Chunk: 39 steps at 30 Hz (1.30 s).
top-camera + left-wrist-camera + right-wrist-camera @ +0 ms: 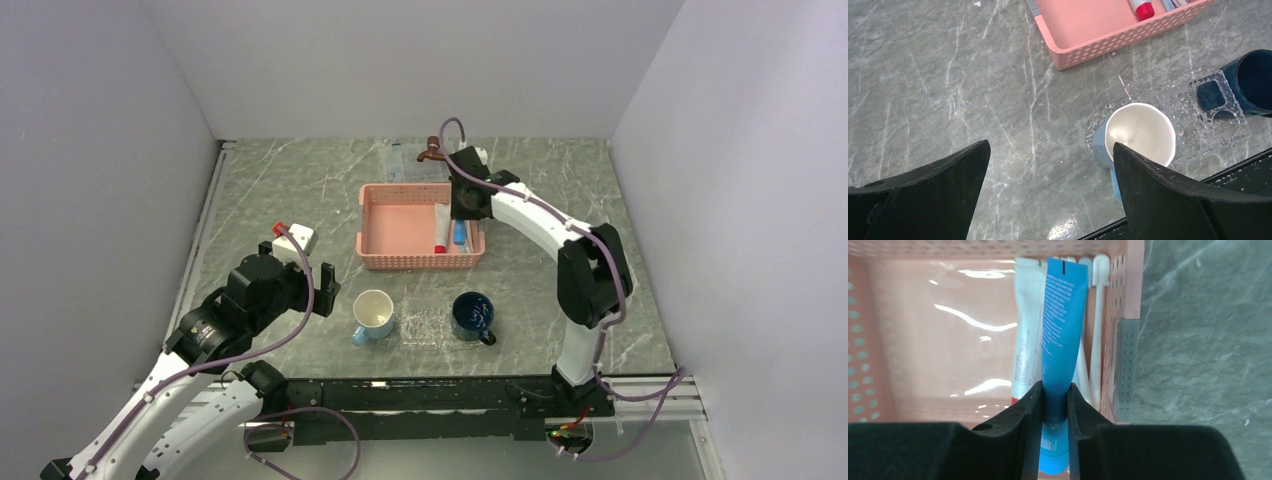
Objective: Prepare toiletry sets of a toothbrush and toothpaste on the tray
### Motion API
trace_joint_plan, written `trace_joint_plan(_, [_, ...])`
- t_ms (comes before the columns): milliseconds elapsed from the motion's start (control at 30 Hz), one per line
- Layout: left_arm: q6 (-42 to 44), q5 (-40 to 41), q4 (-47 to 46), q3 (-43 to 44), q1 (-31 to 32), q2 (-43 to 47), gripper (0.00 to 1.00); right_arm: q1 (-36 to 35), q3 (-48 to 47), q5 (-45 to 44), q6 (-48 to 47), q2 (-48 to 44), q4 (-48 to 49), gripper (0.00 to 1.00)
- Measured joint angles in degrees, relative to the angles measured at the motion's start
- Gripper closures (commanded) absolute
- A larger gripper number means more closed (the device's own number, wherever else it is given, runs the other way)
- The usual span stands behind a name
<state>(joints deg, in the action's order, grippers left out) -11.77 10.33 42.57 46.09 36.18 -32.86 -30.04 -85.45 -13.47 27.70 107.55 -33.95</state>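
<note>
My right gripper is shut on a bright blue toothpaste tube that lies lengthwise in the pink basket. Pale toothbrush sticks rest against the basket's right wall, right of the tube. From above, the right gripper reaches into the basket's right side over the toothpaste. The small clear tray sits between two cups near the front. My left gripper hangs open over bare table, left of the cups, holding nothing; from above, the left gripper is left of the tray.
A white tube with a red cap lies beside the blue one. A white-and-blue cup and a dark blue mug flank the tray. A larger clear tray stands behind the basket. A white block sits on my left gripper.
</note>
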Motion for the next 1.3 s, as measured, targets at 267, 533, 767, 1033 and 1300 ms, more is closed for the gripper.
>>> trace_joint_plan(267, [0.00,-0.76,-0.15,0.00,0.00,0.02,0.01,0.00,2.91,1.97,-4.46,-10.75,4.37,0.82])
trace_joint_plan(533, [0.37,-3.82,-0.26,3.02,0.02,-1.68,0.01,-1.16,9.57,12.79,-11.45,-23.45,7.54,0.80])
trace_joint_plan(767, [1.62,-9.03,0.31,14.25,0.00,-6.75,0.01,-5.95,12.76,22.62,-19.06,-32.00,6.93,0.79])
trace_joint_plan(1033, [3.54,-18.16,3.19,21.29,0.02,-11.17,0.01,-10.19,14.86,36.06,-24.24,-36.44,3.02,0.79])
trace_joint_plan(1300, [5.14,-28.92,6.64,27.28,0.00,-13.94,0.01,-13.20,15.02,47.08,-27.96,-38.53,-1.70,0.80])
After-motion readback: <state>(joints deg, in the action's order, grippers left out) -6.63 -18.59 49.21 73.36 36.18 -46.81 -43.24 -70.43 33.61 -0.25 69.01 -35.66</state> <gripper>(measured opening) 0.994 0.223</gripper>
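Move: Over the right end of the basket, the right hand already holds the blue toothpaste. The clear tray's middle lies about 20 cm back, 9 cm left and 8 below; the light-blue mug stands some 21 cm back and 19 left, the dark mug 21 back and straight in line. The white toothpaste lies 3 cm ahead, 5 left, 8 below. From the empty left hand the blue toothpaste is about 24 cm ahead, 28 right and 10 lower. Lifting the pinched blue toothpaste clear of the basket, the right hand climbs some 16 cm, then sweeps about 23 cm back and a little left to above the tray, swinging roughly 65 degrees counter-clockwise so the tube's flat end turns towards the left hand. The left hand, fingers staying wide open, rises about 12 cm and shifts 8 cm right towards the tube, turning clockwise as if to meet it. ##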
